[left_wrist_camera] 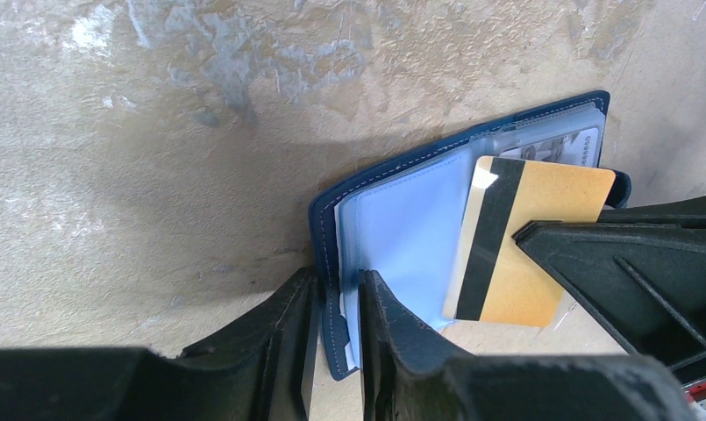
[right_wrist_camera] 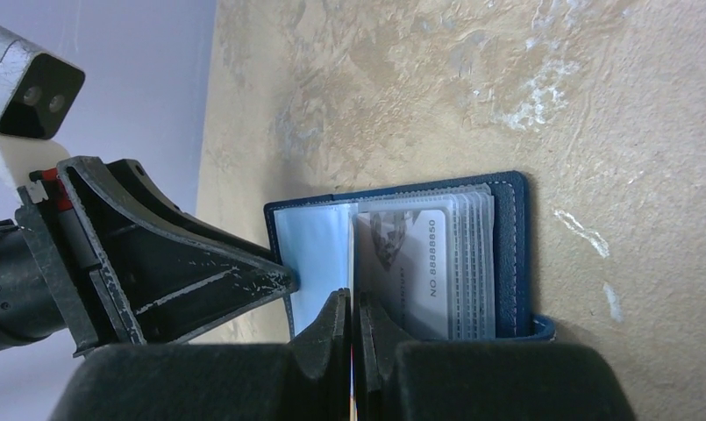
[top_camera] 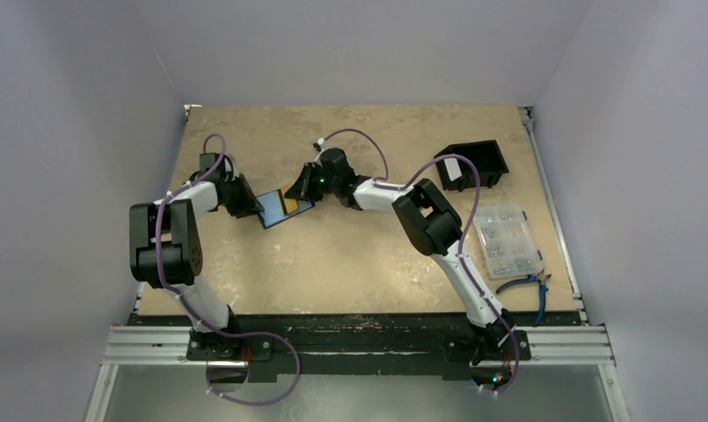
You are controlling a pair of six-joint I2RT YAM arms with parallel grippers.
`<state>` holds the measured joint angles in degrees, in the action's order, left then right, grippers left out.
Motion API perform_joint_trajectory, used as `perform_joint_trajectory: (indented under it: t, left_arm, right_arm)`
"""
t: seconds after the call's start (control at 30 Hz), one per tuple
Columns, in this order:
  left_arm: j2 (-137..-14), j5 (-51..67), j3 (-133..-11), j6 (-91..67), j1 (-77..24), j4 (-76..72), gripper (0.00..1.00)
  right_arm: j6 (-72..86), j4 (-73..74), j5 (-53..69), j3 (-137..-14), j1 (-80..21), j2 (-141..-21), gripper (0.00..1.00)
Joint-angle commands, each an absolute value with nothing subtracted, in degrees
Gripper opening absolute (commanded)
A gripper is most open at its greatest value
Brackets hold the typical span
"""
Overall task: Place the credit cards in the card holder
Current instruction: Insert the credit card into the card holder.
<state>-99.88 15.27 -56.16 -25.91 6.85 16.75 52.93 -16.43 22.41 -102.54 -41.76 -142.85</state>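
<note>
The navy-blue card holder [top_camera: 275,211] lies open on the table, its pale blue inside [left_wrist_camera: 402,219] facing up. My left gripper [left_wrist_camera: 338,285] is part open around the edge of its left flap. A gold credit card [left_wrist_camera: 529,254] with a black stripe is tilted over the right half, and my right gripper [top_camera: 304,189] is shut on it. From the right wrist that card shows only edge-on between the closed jaws of the right gripper [right_wrist_camera: 353,303]. Another card, silver-grey [right_wrist_camera: 410,263], sits in the clear sleeves of the card holder [right_wrist_camera: 507,254].
A black open-sided box [top_camera: 470,164] stands at the back right. A clear compartment box [top_camera: 507,240] lies near the right edge, with blue-handled pliers [top_camera: 530,286] just in front of it.
</note>
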Motion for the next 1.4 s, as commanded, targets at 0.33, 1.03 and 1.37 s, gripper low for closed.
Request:
perform_joint_trajectory:
  t: [0.33,1.03,1.37]
  left_arm:
    - [-103.6,15.4,-55.6,-25.1,6.7,18.6,0.24]
    - [-103.8,16.9,-55.2,-25.1,6.6,18.2,0.22]
    - [-103.7,18.1,-55.1,-25.1,6.6,17.8,0.22]
  right_arm:
    - [49.5,-6.0,25.2,-106.8,-42.5,-143.9,0.00]
    - [49.5,-7.3,29.3,-111.3,-42.8,-148.0,0.11]
    - [34.4,9.9,17.9,-113.0,-43.4,-141.1,0.47]
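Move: My right hand already pinches the gold card. The holder's blue pocket panel that it must enter lies about 5 cm to my right hand's left, some 2 cm nearer my base and 3 cm below; the half with the other cards is about 3 cm to its right, 1 cm back and 3 cm down. My left hand straddles the holder's left edge, with that pocket panel about 3 cm to its right, 1 cm ahead and 1 cm lower. With my right hand I draw the card back about 1 cm, then push it roughly 1.5 cm left into the mouth of the blue pocket, turning about 5 degrees counter-clockwise and sinking slightly. Then I open those fingers to let go of it, tipping them a little further down and easing back slightly to the right and up. My left hand stays at the holder's left edge, drifting under 1 cm right. ##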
